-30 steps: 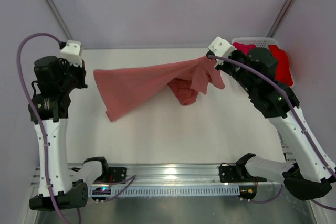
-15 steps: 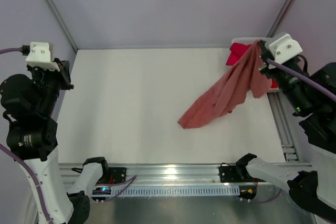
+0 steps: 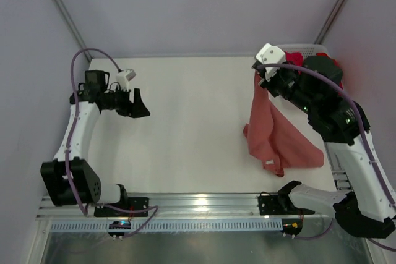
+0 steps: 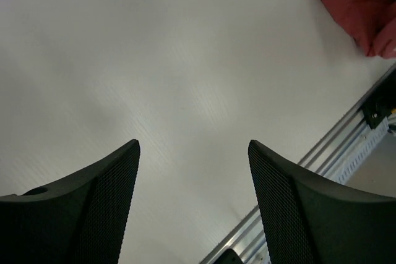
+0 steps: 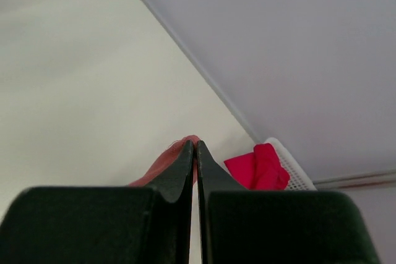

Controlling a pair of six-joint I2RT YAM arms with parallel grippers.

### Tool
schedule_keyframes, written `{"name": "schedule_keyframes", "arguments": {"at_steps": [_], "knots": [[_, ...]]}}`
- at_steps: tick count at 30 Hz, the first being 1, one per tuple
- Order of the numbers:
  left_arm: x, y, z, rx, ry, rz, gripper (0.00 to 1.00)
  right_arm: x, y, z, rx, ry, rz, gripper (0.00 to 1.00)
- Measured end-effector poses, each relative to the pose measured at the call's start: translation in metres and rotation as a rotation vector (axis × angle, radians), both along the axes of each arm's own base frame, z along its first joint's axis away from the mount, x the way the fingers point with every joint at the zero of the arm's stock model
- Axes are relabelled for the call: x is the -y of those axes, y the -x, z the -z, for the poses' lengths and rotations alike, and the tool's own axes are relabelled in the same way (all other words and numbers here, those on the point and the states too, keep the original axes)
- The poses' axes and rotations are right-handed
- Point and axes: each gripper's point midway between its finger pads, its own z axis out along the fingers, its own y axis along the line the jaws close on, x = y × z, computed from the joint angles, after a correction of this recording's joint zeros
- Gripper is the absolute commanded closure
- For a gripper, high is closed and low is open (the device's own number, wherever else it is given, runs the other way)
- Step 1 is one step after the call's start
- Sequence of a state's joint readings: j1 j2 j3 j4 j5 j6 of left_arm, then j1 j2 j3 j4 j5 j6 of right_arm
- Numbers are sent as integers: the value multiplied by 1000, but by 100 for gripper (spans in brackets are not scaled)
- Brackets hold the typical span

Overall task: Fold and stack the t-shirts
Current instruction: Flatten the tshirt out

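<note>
A salmon t-shirt [image 3: 272, 134] hangs from my right gripper [image 3: 257, 73], which is shut on its top edge at the back right. Its lower part lies bunched on the white table [image 3: 198, 128]. The right wrist view shows the jaws [image 5: 196, 144] pinched together on a bit of salmon cloth [image 5: 166, 160]. My left gripper [image 3: 143, 104] hovers open over the table's left side, holding nothing. In the left wrist view its fingers [image 4: 111, 202] stand wide apart over bare table, and the salmon t-shirt [image 4: 359, 4] shows far off. A red t-shirt [image 5: 260, 168] lies in the basket.
The white plastic basket [image 3: 307, 47] stands at the back right corner, behind my right arm, with red cloth [image 3: 296, 59] in it. A metal rail [image 3: 204, 202] runs along the near edge of the table. Grey walls close in the back and sides.
My left gripper has opened. The right gripper swung the shirt from its stretched spread to the right side, where it now hangs and drapes.
</note>
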State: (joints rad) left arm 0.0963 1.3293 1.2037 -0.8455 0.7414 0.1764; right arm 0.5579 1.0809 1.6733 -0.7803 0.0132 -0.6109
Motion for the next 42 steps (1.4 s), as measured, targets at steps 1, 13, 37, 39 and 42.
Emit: {"name": "schedule_keyframes", "arguments": {"at_steps": [1,13,37,39,42], "knots": [[4,-3,7,-35,3,37,27,-8,-5,5,-23,-4,-17,97],[18,-17,25,-59,14,136,23,-171,-12,30,-137,80,-320,97],[6,-18,56,-104,-67,114,25,-106,169,80,-197,273,-845,97],[8,-21,54,-102,-69,120,26,-87,151,117,-232,331,-736,97],[14,-26,51,-94,-79,151,28,-69,136,166,-324,411,-647,97]]}}
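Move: The right hand already grips the t-shirt high up, the cloth trailing onto the table, its middle about 30 cm below, 5 cm back and 8 cm right. The open table it is taken to lies some 15 cm left, 9 cm back and 45 cm below; the laundry basket is about 25 cm ahead, 28 cm right and 37 cm below. From the left hand, that open table is roughly 24 cm right, 12 cm back, 20 cm below. Right hand, still pinching the t-shirt, sweeps about 25 cm left and back, then returns rightward, sinking some 14 cm. ##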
